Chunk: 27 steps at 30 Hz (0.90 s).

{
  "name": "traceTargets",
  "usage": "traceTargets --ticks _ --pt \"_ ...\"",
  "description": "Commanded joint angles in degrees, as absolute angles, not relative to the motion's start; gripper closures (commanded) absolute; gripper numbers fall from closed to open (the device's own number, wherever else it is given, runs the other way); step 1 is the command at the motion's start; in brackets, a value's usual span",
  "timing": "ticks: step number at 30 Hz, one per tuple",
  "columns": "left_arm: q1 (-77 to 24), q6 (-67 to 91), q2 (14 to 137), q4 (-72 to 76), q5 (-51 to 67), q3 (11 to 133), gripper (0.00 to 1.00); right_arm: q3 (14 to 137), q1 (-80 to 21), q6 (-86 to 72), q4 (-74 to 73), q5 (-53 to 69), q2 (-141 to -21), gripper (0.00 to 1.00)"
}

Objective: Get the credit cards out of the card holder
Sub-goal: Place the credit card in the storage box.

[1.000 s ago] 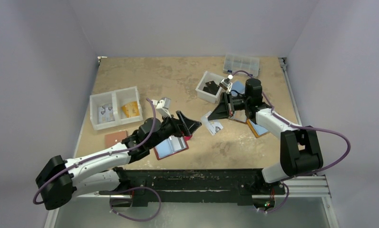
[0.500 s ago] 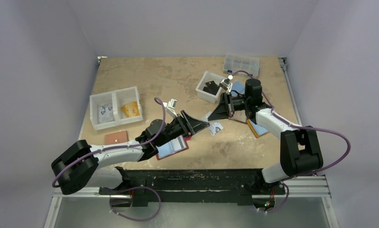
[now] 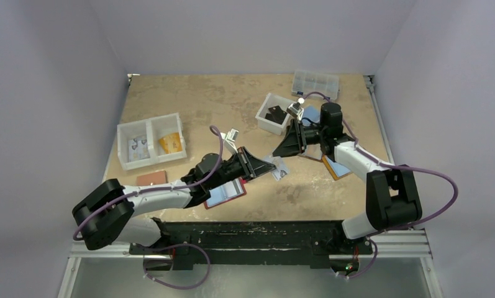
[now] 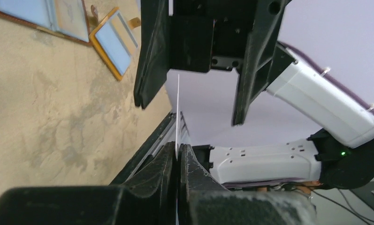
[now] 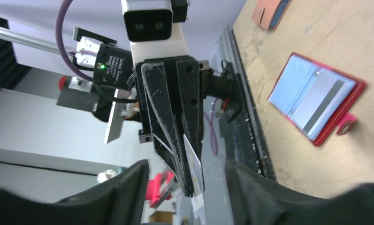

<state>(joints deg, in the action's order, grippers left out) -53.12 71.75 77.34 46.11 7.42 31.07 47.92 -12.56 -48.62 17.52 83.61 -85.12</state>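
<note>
A pale grey-white credit card (image 3: 278, 166) hangs in mid-air between both grippers. My left gripper (image 3: 267, 165) is shut on it; in the left wrist view the card (image 4: 178, 110) shows edge-on as a thin white line rising from the pinched fingertips (image 4: 170, 157). My right gripper (image 3: 282, 151) stands open around the card's far end, its fingers (image 4: 151, 56) apart on either side and not touching it. The right wrist view shows the card (image 5: 193, 164) clamped in the left gripper (image 5: 187, 185). The dark red card holder (image 3: 225, 193) lies open on the table, a light blue card (image 5: 295, 82) in its sleeve.
A white two-compartment bin (image 3: 150, 141) sits at the left, with a small tan holder (image 3: 151, 179) in front of it. A white bin (image 3: 273, 114) and a clear organiser box (image 3: 316, 83) stand at the back right. Brown and orange fold-out holders (image 3: 331, 165) lie under the right arm.
My left arm reached right to the card held by the right gripper and shut on it. The right gripper's jaws have opened off the card.
</note>
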Motion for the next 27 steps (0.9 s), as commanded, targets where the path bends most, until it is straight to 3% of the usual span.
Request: traceTargets --ticks 1,5,7,11,16,22,27 --pt "-51.71 64.69 69.47 32.39 10.3 32.92 1.0 53.12 -11.29 -41.08 13.12 84.93 -85.26 0.21" --pt "-47.3 58.99 60.05 9.77 9.83 34.14 1.0 63.87 -9.67 -6.07 -22.29 74.69 -87.14 0.02" --pt "-43.64 56.4 54.96 -3.35 9.24 34.96 1.0 67.7 -9.67 5.73 -32.17 67.46 -87.74 0.01" --pt "-30.61 44.53 48.97 -22.43 9.92 40.65 1.0 65.42 -7.79 8.58 -30.95 65.47 -87.36 0.01" --pt "-15.57 21.56 56.72 -44.8 6.89 56.59 1.0 60.86 -5.7 11.31 -29.42 65.24 -85.12 0.01" --pt "-6.86 8.37 64.38 -52.27 -2.11 70.43 1.0 58.18 -5.06 12.43 -27.86 65.4 -82.36 0.01" --pt "-1.27 -0.39 64.01 -50.03 -11.44 71.49 1.0 55.99 -4.4 14.49 -28.2 65.24 -80.78 0.01"
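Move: The storage box lies some 43 cm to the left of the left gripper, which already holds the card, and about 20 cm farther out, some 20 cm lower. The red card holder lies open about 16 cm to that gripper's left and level with it fore and aft; the brown wallet is about 42 cm left and 5 cm ahead, both some 21 cm below. From the right gripper, the box is about 45 cm left and 17 cm ahead. Keep the card pinched and swing the left gripper about 35 cm left at nearly constant height, past the red holder towards the storage box, adding some 10 cm forward as it goes; meanwhile turn the fingers from pointing level to the right round to forward and steeply down. Open the empty right gripper fully, take it forward, then down and right, its fingers dipping. ##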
